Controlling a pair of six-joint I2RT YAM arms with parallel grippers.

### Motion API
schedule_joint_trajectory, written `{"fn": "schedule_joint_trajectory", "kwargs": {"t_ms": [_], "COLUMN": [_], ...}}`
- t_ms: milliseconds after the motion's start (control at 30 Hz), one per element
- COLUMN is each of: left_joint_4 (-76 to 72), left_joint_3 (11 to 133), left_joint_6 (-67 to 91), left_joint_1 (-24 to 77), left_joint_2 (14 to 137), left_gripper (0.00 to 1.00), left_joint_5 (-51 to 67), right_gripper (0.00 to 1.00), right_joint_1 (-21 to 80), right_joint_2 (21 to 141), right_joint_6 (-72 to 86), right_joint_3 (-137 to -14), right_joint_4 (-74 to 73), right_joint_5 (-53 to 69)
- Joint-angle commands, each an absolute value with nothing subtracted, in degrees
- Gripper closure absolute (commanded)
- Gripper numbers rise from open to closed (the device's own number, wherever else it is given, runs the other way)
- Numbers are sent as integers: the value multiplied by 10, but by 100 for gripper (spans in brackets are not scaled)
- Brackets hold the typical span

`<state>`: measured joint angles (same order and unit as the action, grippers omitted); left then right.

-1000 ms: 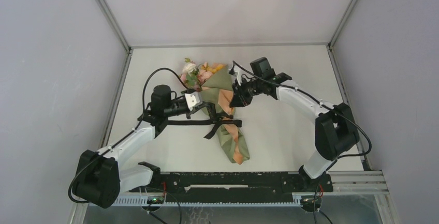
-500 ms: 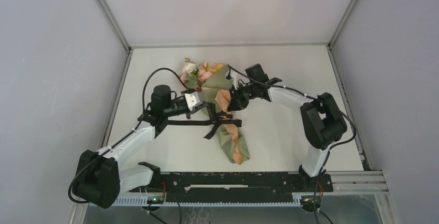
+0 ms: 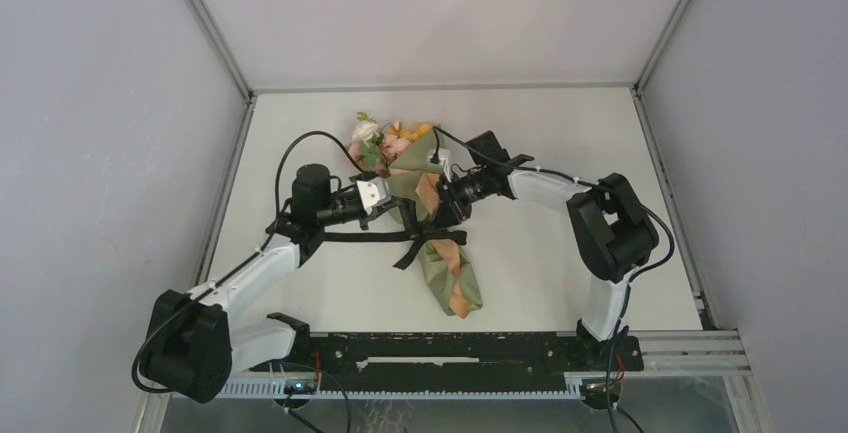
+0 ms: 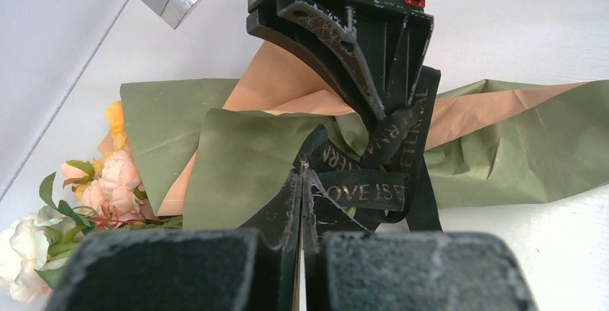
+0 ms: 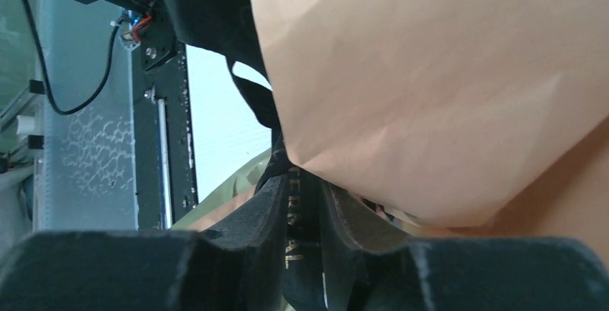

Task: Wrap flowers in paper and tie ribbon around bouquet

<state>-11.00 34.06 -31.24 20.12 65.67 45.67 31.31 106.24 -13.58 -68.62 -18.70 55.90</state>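
The bouquet point(image 3: 443, 263) lies slantwise on the white table, flowers point(image 3: 378, 137) at its far end, olive and peach paper point(image 4: 244, 160) rolled round the stems. The black ribbon point(image 3: 350, 236) crosses its middle. My left gripper point(image 3: 388, 198) is at the wrap's left side, its jaws pressed shut with the lettered ribbon point(image 4: 359, 185) pinched at the tips point(image 4: 305, 171). My right gripper point(image 3: 442, 198) faces it from the right. A strand of ribbon point(image 5: 294, 253) fills the narrow gap between its fingers point(image 5: 301, 185), under a peach paper point(image 5: 431, 95) flap. It also shows in the left wrist view point(image 4: 384, 117).
A black rail point(image 3: 450, 348) runs along the near table edge. Grey walls close in the left, right and back. The left arm's black cable point(image 3: 300, 143) loops above the table beside the blooms. The narrow tip of the wrap point(image 3: 465, 303) points toward the rail.
The right arm's elbow has swung in to the left and its gripper has come down lower at the wrap, turning a little. The left arm and bouquet have stayed put.
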Motion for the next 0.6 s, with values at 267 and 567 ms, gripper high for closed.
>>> {"fn": "schedule_joint_trajectory", "kwargs": {"t_ms": [267,567], "left_joint_4": [-117,-116], "left_joint_3": [345,347], "left_joint_6": [-310,-312], "left_joint_1": [201,201], "left_joint_2": [656,658], "left_gripper": [100,100], "left_joint_5": [463,462], "right_gripper": [56,51], "right_joint_1": [335,353], "right_joint_2": [1075,1072], "right_joint_6": [-119,-129], "right_joint_3": [-692,-692], "right_joint_4": [-169,-183], "right_joint_5": [566,553]}}
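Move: The ribbon crossing on the wrapped bouquet lies close below the right fingertips, about 2 cm back, 2 cm left and some 3 cm down, with a band of ribbon already round them. The short right-hand ribbon tail ends roughly 3 cm back and 6 cm right of that hand; the paper's peach flap is some 6 cm ahead and 2 cm left. From the left hand the crossing is about 4 cm back, 5 cm right and 9 cm lower. The ribbon band stays round the right fingertips as that hand works back and to its left at the crossing, about 2 cm in all, sinking roughly 1 cm after a tiny rise. Meanwhile its fingers spread from about a quarter to half open, the ribbon strip between them. The left hand stays put, still pinching its ribbon end shut above the crossing. ##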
